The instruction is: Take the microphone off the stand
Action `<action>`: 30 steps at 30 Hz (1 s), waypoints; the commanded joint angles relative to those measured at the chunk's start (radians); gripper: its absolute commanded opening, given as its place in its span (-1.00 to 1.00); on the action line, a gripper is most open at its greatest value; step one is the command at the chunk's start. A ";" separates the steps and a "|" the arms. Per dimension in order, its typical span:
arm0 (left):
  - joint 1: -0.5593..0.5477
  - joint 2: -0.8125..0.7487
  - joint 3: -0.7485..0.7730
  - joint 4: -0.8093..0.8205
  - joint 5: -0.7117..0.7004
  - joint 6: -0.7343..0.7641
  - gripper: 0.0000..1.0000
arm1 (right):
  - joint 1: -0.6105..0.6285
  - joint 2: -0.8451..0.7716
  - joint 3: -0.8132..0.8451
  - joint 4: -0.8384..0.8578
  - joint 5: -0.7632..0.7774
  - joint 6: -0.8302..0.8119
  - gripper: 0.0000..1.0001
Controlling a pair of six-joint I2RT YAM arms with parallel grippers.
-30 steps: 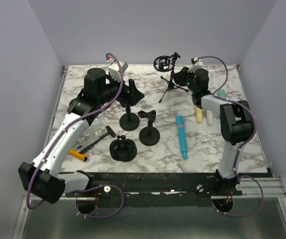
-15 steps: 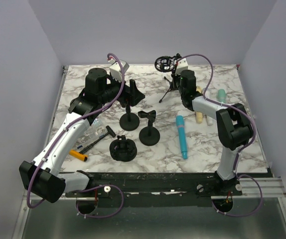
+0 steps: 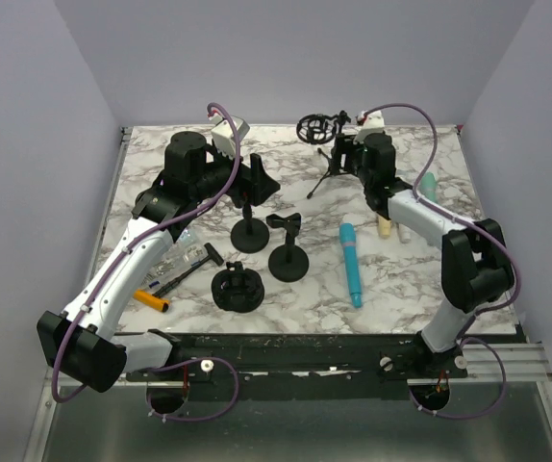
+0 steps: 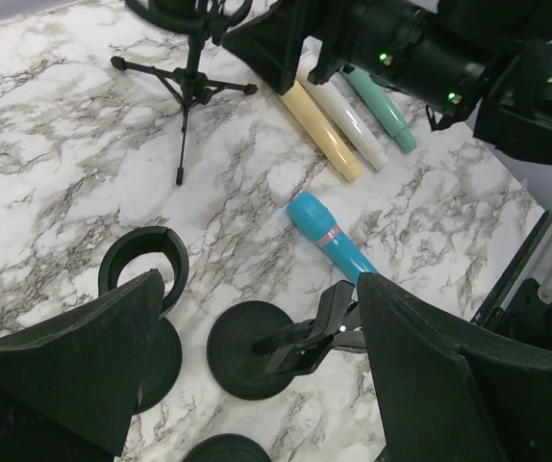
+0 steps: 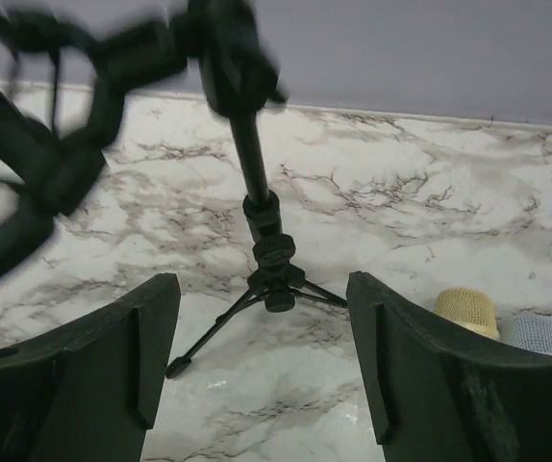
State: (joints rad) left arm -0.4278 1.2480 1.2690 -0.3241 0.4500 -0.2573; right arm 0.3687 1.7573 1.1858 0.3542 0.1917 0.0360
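Observation:
A black tripod stand [image 3: 326, 166] with a ring shock mount [image 3: 313, 125] stands at the back; I see no microphone in the mount. My right gripper [image 3: 345, 150] is open just right of it. In the right wrist view [image 5: 266, 375] the tripod [image 5: 268, 260] stands ahead between the spread jaws, untouched, and the mount is blurred at upper left. A blue microphone [image 3: 351, 262] lies loose on the table. My left gripper [image 3: 257, 181] is open above a round-base clip stand [image 3: 250, 232]. In the left wrist view [image 4: 257, 375] another clip stand [image 4: 290, 342] lies below.
Yellow [image 3: 385, 223], white [image 3: 403, 229] and green [image 3: 427, 182] microphones lie at the right. A second clip stand [image 3: 288, 256] and a ring holder [image 3: 236, 289] stand mid-table. An orange-handled tool [image 3: 149, 299] and a black tool [image 3: 189, 267] lie at the left.
My right arm has swung: the gripper went in close to the tripod, then drew back a little to its right, and the elbow has moved outward. The left arm has not moved.

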 commanded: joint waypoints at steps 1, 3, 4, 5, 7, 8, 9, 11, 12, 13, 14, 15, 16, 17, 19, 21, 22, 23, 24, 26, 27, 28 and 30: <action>-0.007 0.001 0.020 0.002 0.022 0.007 0.70 | -0.060 -0.098 -0.030 -0.124 -0.027 0.228 0.54; -0.006 -0.001 0.021 0.002 0.027 0.004 0.70 | -0.102 -0.131 -0.031 -0.178 -0.072 0.284 0.54; -0.007 -0.003 0.020 0.002 0.029 0.003 0.70 | -0.123 -0.149 -0.038 -0.180 -0.122 0.321 0.55; -0.008 -0.003 0.021 0.002 0.030 0.001 0.70 | -0.147 -0.171 -0.041 -0.177 -0.170 0.349 0.54; -0.007 -0.004 0.022 0.002 0.033 0.001 0.70 | -0.174 -0.192 -0.019 -0.189 -0.247 0.393 0.55; -0.007 -0.005 0.022 0.002 0.032 0.001 0.70 | -0.180 -0.197 0.001 -0.207 -0.263 0.406 0.56; -0.006 -0.006 0.023 0.002 0.030 0.002 0.70 | -0.181 -0.198 0.019 -0.225 -0.277 0.412 0.57; -0.007 -0.006 0.023 -0.002 0.021 0.004 0.71 | -0.182 -0.193 0.057 -0.261 -0.311 0.433 0.59; -0.008 -0.005 0.022 -0.003 0.020 0.004 0.71 | -0.182 -0.195 0.054 -0.263 -0.330 0.452 0.59; -0.008 -0.005 0.023 -0.003 0.020 0.004 0.71 | -0.182 -0.198 0.046 -0.263 -0.358 0.479 0.60; -0.007 -0.006 0.023 -0.003 0.022 0.004 0.71 | -0.182 -0.200 0.035 -0.262 -0.391 0.495 0.63; -0.007 -0.007 0.023 -0.002 0.022 0.004 0.71 | -0.182 -0.200 0.022 -0.261 -0.445 0.507 0.83; -0.007 -0.011 0.021 -0.001 0.021 0.004 0.71 | -0.182 -0.205 0.008 -0.258 -0.491 0.504 0.99; -0.008 -0.014 0.019 0.002 0.022 0.004 0.71 | -0.182 -0.220 -0.017 -0.251 -0.542 0.489 1.00; -0.008 -0.033 0.006 0.021 0.018 0.000 0.72 | -0.181 -0.288 -0.093 -0.228 -0.563 0.480 1.00; -0.008 -0.068 -0.019 0.059 0.019 -0.006 0.72 | -0.181 -0.377 -0.162 -0.251 -0.509 0.478 1.00; -0.008 -0.095 -0.034 0.082 0.015 -0.009 0.72 | -0.180 -0.414 -0.173 -0.307 -0.466 0.452 1.00; -0.008 -0.118 -0.048 0.103 0.007 -0.011 0.72 | -0.180 -0.465 -0.181 -0.347 -0.426 0.444 0.99; -0.009 -0.148 -0.065 0.122 -0.008 -0.014 0.71 | -0.180 -0.518 -0.192 -0.418 -0.372 0.435 1.00; -0.011 -0.209 -0.091 0.152 -0.044 -0.014 0.72 | -0.180 -0.616 -0.201 -0.520 -0.284 0.415 0.99; -0.014 -0.248 -0.107 0.169 -0.072 -0.013 0.72 | -0.181 -0.663 -0.206 -0.567 -0.252 0.410 0.99; -0.019 -0.283 -0.130 0.197 -0.103 -0.016 0.72 | -0.181 -0.723 -0.215 -0.603 -0.218 0.406 1.00; -0.029 -0.366 -0.176 0.251 -0.177 -0.034 0.74 | -0.180 -0.830 -0.235 -0.658 -0.159 0.405 0.99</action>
State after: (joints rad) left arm -0.4358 1.0363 1.1610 -0.2237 0.4152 -0.2672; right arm 0.1886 1.1110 0.9871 -0.1165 -0.1413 0.4725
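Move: The tripod stand rises about 6 cm ahead of the right hand and 1 cm to its left, its middle some 3 cm below hand height. Its ring holder hangs close by, roughly 6 cm left, 4 cm ahead and 6 cm above. The yellow microphone lies about 14 cm right and 4 cm back, the blue one 23 cm back and 3 cm right, both some 14 cm lower. From the left hand the stand is roughly 25 cm ahead, 20 cm right and 15 cm lower. The tripod stand, already let go, is left behind: the empty right hand first swings right and up about 6 cm, comes back left, then draws away towards the base, dipping before it climbs, ending some 15 cm back. It rolls about 30 degrees, left side rising, while its fingers spread fully. Late on, the left hand starts rising and pulling back, tipping up slightly. ##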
